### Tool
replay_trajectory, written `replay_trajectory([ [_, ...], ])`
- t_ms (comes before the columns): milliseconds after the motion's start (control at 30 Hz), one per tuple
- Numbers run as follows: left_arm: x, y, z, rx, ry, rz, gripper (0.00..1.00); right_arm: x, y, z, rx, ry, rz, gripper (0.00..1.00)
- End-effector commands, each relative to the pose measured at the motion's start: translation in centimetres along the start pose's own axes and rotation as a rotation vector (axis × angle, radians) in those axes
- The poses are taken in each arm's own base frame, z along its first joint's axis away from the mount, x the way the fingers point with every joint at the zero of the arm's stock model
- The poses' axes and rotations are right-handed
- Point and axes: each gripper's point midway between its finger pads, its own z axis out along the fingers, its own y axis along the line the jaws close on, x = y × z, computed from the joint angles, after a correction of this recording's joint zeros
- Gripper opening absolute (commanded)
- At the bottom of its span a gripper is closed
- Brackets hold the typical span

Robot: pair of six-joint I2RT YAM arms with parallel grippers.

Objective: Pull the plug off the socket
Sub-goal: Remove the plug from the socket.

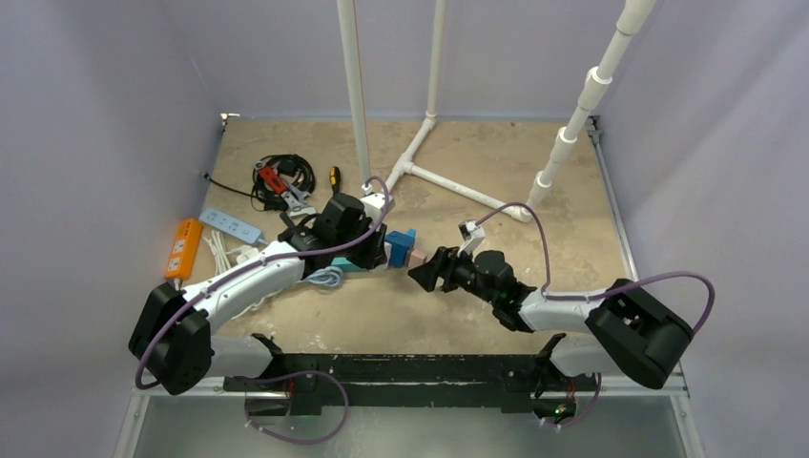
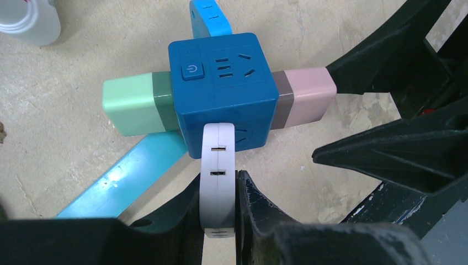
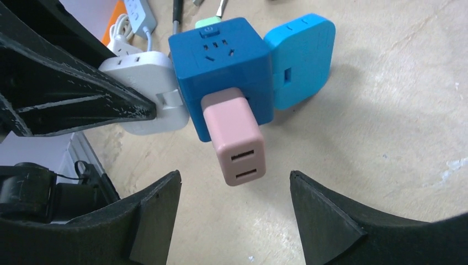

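Observation:
The socket is a blue cube (image 2: pixel 223 88) held above the tan table, with a plug in several of its faces: white (image 2: pixel 217 149), pink (image 2: pixel 306 96), green (image 2: pixel 132 105) and light blue (image 2: pixel 209 16). My left gripper (image 2: pixel 218 185) is shut on the white plug, one finger on each flat side. In the right wrist view the pink plug (image 3: pixel 234 138) points out of the cube (image 3: pixel 221 61) toward my right gripper (image 3: pixel 234 182), which is open, its fingers apart from the plug's free end. From above, both grippers meet at the cube (image 1: pixel 401 246).
An orange power strip (image 1: pixel 182 248), a white strip (image 1: pixel 232 226), a cable bundle (image 1: pixel 281 181) and a screwdriver (image 1: pixel 334 177) lie at the left rear. A white pipe frame (image 1: pixel 420 153) stands behind the cube. A teal flat bar (image 2: pixel 127 176) runs under it.

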Motion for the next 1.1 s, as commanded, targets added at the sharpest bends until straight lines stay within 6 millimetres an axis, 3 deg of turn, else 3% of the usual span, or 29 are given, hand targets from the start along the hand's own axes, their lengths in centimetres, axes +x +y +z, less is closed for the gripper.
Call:
replay_trajectory([
  [0, -1.0, -0.3, 0.0, 0.026, -0.023, 0.023, 0.00, -3.4, 2.7, 0.6, -0.131, -0.110, -0.056, 0.73],
  [167, -0.9, -0.4, 0.1, 0.030, -0.017, 0.024, 0.00, -3.7, 2.0, 0.9, -0.145, -0.119, -0.091, 0.61],
  [500, -0.5, -0.4, 0.5, 0.037, 0.004, 0.023, 0.00, -4.0, 2.5, 2.3, -0.180, -0.117, -0.148, 0.40],
  [733, -0.4, -0.2, 0.8, 0.028, 0.013, 0.018, 0.00, -2.9, 2.8, 3.0, -0.212, -0.089, -0.113, 0.31],
  [800, -0.3, -0.1, 0.8, 0.026, 0.014, 0.017, 0.00, -2.7, 2.8, 3.0, -0.207, -0.086, -0.106, 0.25],
  [967, -0.5, 0.2, 0.8, 0.023, 0.012, 0.009, 0.00, -3.2, 3.0, 2.3, -0.192, -0.113, -0.100, 0.00],
  [1067, -0.7, 0.2, 0.7, 0.037, 0.005, 0.003, 0.00, -3.6, 1.4, 2.4, -0.095, -0.128, -0.085, 0.00],
])
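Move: The pink plug sits about 2 cm ahead of the open right gripper, 2 cm to its left and 1 cm above. From that hand the blue socket block is roughly 5 cm ahead and 4 cm left, the light-blue plug some 7 cm ahead and 2 cm left. The left gripper already holds the white plug; from it the pink plug lies about 6 cm right and 1 cm back, the socket 2 cm ahead and 4 cm right. Ease the right gripper forward and then left, about 3 cm in all, bringing its open fingers around the pink plug while tipping them up some 8 degrees, then close them to pinch its sides. Keep the left fingers shut on the white plug, letting that hand sink about 1 cm. ##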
